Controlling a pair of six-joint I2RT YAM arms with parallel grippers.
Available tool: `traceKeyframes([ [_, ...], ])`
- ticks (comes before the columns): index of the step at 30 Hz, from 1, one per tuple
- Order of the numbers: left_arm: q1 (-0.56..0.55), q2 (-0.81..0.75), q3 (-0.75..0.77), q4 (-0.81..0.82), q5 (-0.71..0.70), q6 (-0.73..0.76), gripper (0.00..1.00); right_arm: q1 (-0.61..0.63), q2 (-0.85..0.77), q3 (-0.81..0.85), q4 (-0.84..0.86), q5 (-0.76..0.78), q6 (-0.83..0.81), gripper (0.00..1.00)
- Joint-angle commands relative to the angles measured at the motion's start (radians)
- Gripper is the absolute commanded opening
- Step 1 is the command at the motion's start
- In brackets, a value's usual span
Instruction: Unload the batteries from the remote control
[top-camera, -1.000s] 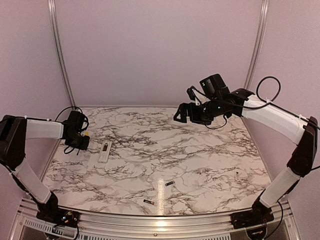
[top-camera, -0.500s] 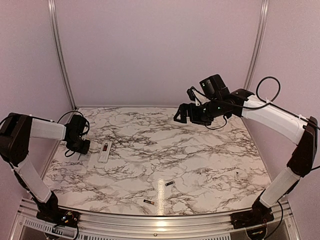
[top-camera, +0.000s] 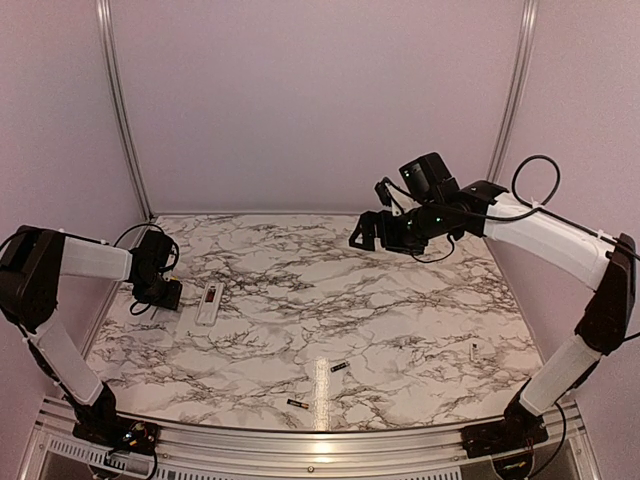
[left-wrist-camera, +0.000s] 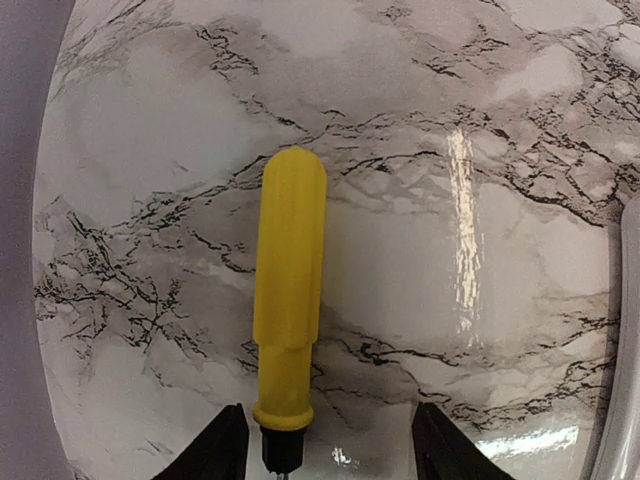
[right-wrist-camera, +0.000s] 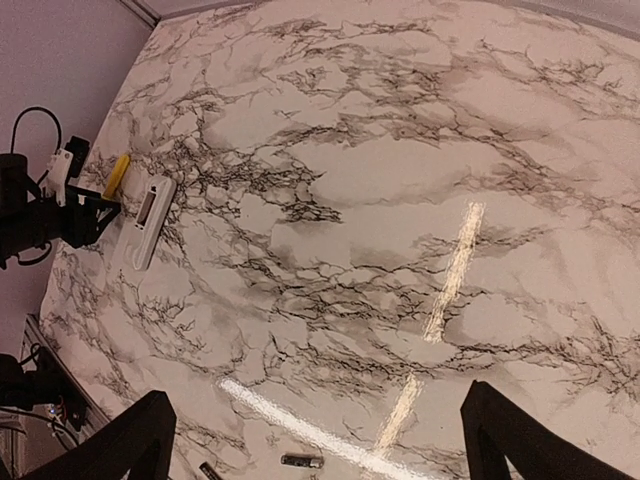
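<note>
The white remote control (top-camera: 209, 303) lies at the left of the table, its dark recess facing up; the right wrist view also shows the remote control (right-wrist-camera: 147, 220). Two small dark batteries (top-camera: 339, 367) (top-camera: 297, 404) lie apart near the front edge, far from it. My left gripper (top-camera: 165, 293) is low at the table just left of the remote. In its own view the left gripper (left-wrist-camera: 330, 452) is open, with a yellow-handled screwdriver (left-wrist-camera: 289, 320) lying between the jaws and a gap on its right side. My right gripper (top-camera: 365, 232) hangs open and empty high over the back.
A tiny pale screw-like speck (top-camera: 473, 350) lies at the right of the marble table (top-camera: 400, 310). The left wall stands close behind the left gripper. From the right wrist view, one battery (right-wrist-camera: 302, 461) lies below the right gripper (right-wrist-camera: 322, 440).
My left gripper came down to the table beside the remote and opened, letting go of the yellow screwdriver. The right arm has barely moved.
</note>
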Motion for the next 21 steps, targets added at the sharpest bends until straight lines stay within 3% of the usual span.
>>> traceKeyframes([
  [1,0.004,-0.048,0.024,-0.018,-0.021,-0.004,0.66,-0.005,-0.032,0.009,-0.003,0.035,-0.009,0.98],
  [5,0.004,-0.108,0.055,-0.031,-0.064,0.011,0.98,-0.014,-0.023,0.035,-0.001,0.044,-0.031,0.98],
  [13,0.004,-0.224,0.14,-0.039,-0.063,0.051,0.99,-0.065,-0.006,0.116,0.021,0.083,-0.076,0.98],
  [21,0.004,-0.363,0.144,0.048,0.027,0.083,0.99,-0.241,-0.066,0.111,0.098,0.005,-0.027,0.98],
])
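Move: The screwdriver already lies on the table under the half-open left fingers, its middle about 2 cm ahead of that hand, 1 cm to the left and 1 cm below. The remote control, battery slot exposed, lies roughly 10 cm to the left hand's right, level with it and about 1 cm lower. From the high right hand the screwdriver is some 46 cm to the left, 4 cm ahead and 22 cm down. No grip on the screwdriver remains to break: the left fingers, already half open around it, spread wide as the hand lifts away almost straight up, about 16 cm, drifting slightly forward while its fingertips tilt up and forward. The empty right hand, fingers still wide open, heads forward, right and up, roughly 5 cm each way, away from the remote and screwdriver. ##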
